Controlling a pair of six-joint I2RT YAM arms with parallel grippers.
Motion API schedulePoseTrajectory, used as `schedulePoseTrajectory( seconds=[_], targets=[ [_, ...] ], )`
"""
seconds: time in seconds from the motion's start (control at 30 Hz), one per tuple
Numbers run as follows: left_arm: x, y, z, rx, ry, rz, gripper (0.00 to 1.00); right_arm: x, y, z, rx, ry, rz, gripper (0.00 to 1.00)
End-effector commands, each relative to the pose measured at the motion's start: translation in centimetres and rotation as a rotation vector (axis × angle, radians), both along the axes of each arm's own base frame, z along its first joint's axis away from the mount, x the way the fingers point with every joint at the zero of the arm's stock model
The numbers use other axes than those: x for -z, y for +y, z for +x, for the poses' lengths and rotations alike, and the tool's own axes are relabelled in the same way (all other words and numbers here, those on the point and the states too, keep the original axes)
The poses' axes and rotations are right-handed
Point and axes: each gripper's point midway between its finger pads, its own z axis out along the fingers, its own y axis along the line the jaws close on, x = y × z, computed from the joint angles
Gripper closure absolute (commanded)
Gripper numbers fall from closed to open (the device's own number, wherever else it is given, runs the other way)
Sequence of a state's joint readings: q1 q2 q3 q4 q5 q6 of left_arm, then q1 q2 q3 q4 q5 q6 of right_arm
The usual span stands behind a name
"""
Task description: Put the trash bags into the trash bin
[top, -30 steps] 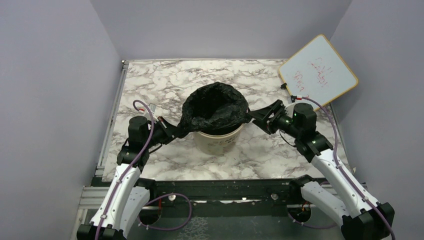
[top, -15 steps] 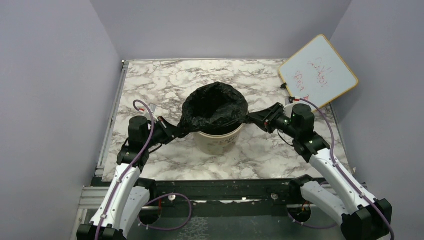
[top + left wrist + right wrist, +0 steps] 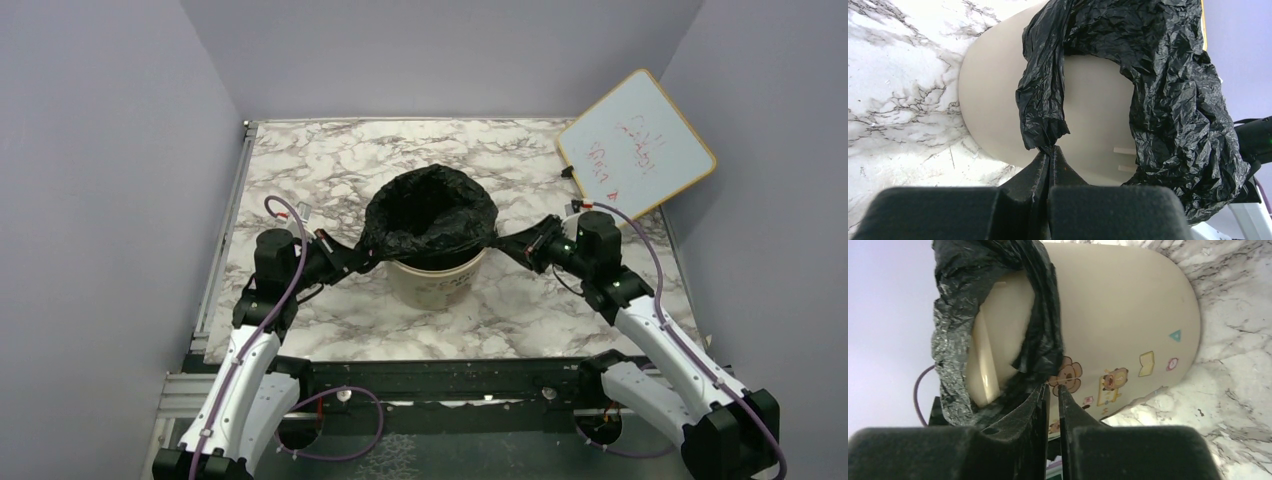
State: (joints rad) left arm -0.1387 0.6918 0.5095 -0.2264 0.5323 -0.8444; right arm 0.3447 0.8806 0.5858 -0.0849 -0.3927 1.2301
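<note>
A glossy black trash bag (image 3: 430, 210) lines the beige trash bin (image 3: 440, 285) at mid-table, its edge folded over the rim. My left gripper (image 3: 372, 262) is at the bin's left side, shut on a twisted strand of the trash bag (image 3: 1043, 115) just off the beige wall (image 3: 998, 100); the tips (image 3: 1050, 148) pinch the plastic. My right gripper (image 3: 503, 243) is at the bin's right side. Its jaws (image 3: 1050, 386) stand a thin slit apart, and the bag's hanging flap (image 3: 1040, 347) ends right at the left fingertip. Nothing shows in the slit. Cartoon stickers mark the bin (image 3: 1128, 315).
A white board with a yellow frame (image 3: 636, 145) leans at the back right corner, red writing on it. Grey walls close in the marble table (image 3: 330, 160) on three sides. A metal rail runs along its left edge.
The right gripper has hardly moved, but its jaws have narrowed to a slit. The left gripper, bag and bin have stayed put.
</note>
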Motion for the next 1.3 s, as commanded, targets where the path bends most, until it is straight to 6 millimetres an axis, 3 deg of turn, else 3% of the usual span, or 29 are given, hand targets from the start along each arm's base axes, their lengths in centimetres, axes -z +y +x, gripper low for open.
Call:
schedulePoseTrajectory(
  seconds=[0.0,0.1,0.2,0.5,0.67,1.03,1.27],
  targets=[
    [-1.9,-0.2,0.1,0.021,-0.059,-0.01,1.0,-0.6,-0.4,-0.3,-0.002,-0.015,-0.029,0.68],
    [-1.8,-0.2,0.2,0.02,-0.056,-0.011,1.0,-0.8,-1.2,0.1,0.063,-0.035,-0.027,0.54],
    [-2.0,-0.3,0.1,0.03,-0.058,-0.01,1.0,-1.3,-2.3,0.7,0.142,-0.056,-0.031,0.49],
    [-1.6,-0.3,0.1,0.028,-0.045,-0.01,1.0,-1.8,-2.1,1.3,0.258,0.042,0.305,0.5],
    [-1.7,-0.3,0.1,0.025,-0.043,-0.016,1.0,-2.5,-2.5,1.6,0.295,0.009,0.44,0.5],
    [-1.7,-0.4,0.5,0.028,-0.04,-0.015,1.0,-3.6,-2.6,2.4,0.314,0.024,0.58,0.48],
    [-1.8,-0.4,0.5,0.024,-0.041,-0.02,1.0,-3.5,-2.0,2.7,0.298,0.056,0.533,0.47]
  ],
)
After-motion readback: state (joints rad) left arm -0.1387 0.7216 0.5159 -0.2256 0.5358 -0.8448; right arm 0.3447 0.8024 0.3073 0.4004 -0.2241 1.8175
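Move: Right gripper: the trash bag's right rim corner is just off the fingertips, about 1 cm ahead and 1 cm left, level with them. From this hand the bag's mouth centres some 6 cm ahead, 13 cm left and 1 cm up; the trash bin's middle is about 1 cm ahead, 12 cm left and 12 cm below. From the left gripper, still pinching the left corner, that right corner lies roughly 3 cm ahead, 24 cm right and 2 cm up. Open the nearly shut right fingers to about half and back them off the bag's right corner, some 2 cm to the right with a small rise. Dip about 3 cm, then come up and forward to bring the open fingers around that corner, rolling the left side up some 30 degrees and turning slightly clockwise. Keep the left gripper still, pinching its corner. ##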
